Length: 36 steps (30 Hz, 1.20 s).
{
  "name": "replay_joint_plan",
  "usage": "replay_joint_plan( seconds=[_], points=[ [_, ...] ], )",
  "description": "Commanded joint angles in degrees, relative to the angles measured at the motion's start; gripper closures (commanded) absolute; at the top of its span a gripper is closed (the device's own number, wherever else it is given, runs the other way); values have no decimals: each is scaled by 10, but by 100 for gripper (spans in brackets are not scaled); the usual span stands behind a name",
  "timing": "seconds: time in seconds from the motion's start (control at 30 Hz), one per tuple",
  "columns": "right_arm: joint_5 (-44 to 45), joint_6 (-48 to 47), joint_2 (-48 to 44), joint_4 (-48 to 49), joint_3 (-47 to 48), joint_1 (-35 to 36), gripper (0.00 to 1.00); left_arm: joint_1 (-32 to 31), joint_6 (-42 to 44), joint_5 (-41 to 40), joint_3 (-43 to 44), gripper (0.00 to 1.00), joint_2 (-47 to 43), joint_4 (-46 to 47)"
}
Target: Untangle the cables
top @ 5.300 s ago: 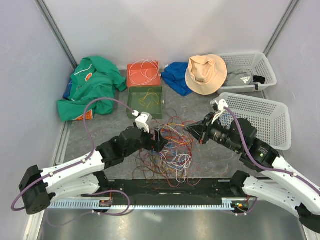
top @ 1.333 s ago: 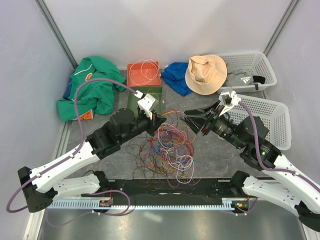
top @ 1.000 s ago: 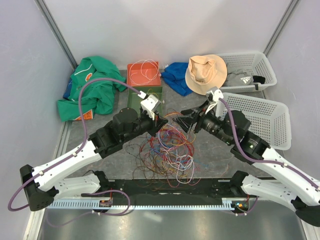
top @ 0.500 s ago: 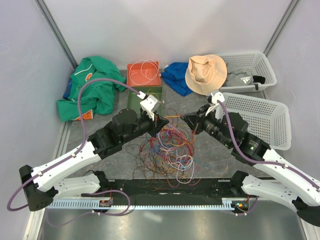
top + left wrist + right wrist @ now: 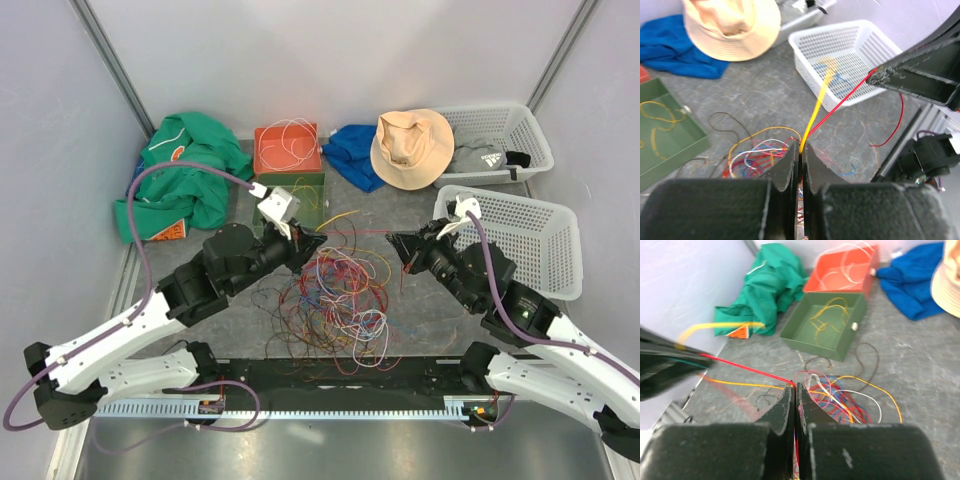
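The cables (image 5: 340,300) lie as a loose tangle of red, orange, yellow, white and blue strands on the grey table between my arms. My left gripper (image 5: 320,240) hangs over the tangle's upper left. In the left wrist view this gripper (image 5: 801,146) is shut on a yellow cable (image 5: 817,102) and a red cable (image 5: 840,107). My right gripper (image 5: 392,241) is to the right, apart from the left one. In its wrist view, the right gripper (image 5: 795,386) is shut on the same red cable (image 5: 745,368), which runs taut between the two grippers.
A green box (image 5: 290,195) and an orange box (image 5: 288,148), each holding cables, stand behind the tangle. Green cloth (image 5: 180,180) lies back left. Blue cloth (image 5: 352,152) and a hat (image 5: 412,147) lie at the back. Two white baskets (image 5: 520,235) (image 5: 495,140) stand on the right.
My right gripper shut on the red cable near the left gripper, then drew back to the right. The red cable now stretches between the grippers. The left arm rose.
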Motion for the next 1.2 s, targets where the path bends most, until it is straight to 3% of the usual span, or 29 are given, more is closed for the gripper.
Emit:
replay_joint_plan(
  seconds=[0.0, 0.23, 0.5, 0.53, 0.63, 0.73, 0.9, 1.17],
  points=[
    [165, 18, -15, -56, -35, -19, 100, 17, -2, -126, 33, 93, -66, -45],
    [112, 67, 8, -59, -120, -19, 100, 17, 12, -99, 68, 93, -56, -23],
    [106, 63, 26, -79, -137, -19, 99, 17, 38, -93, 126, 93, -32, -24],
    [84, 51, 23, -65, -137, -19, 74, 17, 40, -92, 129, 93, -30, -23],
    [51, 34, 6, -32, -128, -19, 33, 17, 42, -90, 135, 93, -18, -24],
    [-1, 12, -19, 13, -113, -19, 17, 17, 42, -88, 135, 93, -9, -24],
    [-84, -53, -31, 107, -104, -18, 12, 17, 33, -70, 147, 93, 8, -24],
    [-143, -92, 25, 377, -178, -18, 15, 17, -1, -23, 202, 94, 47, -39]
  ],
)
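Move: Some 8 cm to the left of the right hand, 2 cm farther out and 25 cm below lies the middle of the cable pile; the right fingers hold the red cable, drawn across to the left fingertips. The left hand, gripping the yellow cable, has the pile about 3 cm to its right, 2 cm ahead and 25 cm down. The green bin lies roughly 25 cm ahead of the left hand, 7 cm left, as far below. Lowering the red cable about 15 cm beside the pile's right side, the right hand drifts right and tips down, opens wide to let go, then climbs most of the way back, swinging left. The left hand keeps its pinch on the yellow cable and lifts it some 9 cm away from the pile, going left at first, then easing back right. ##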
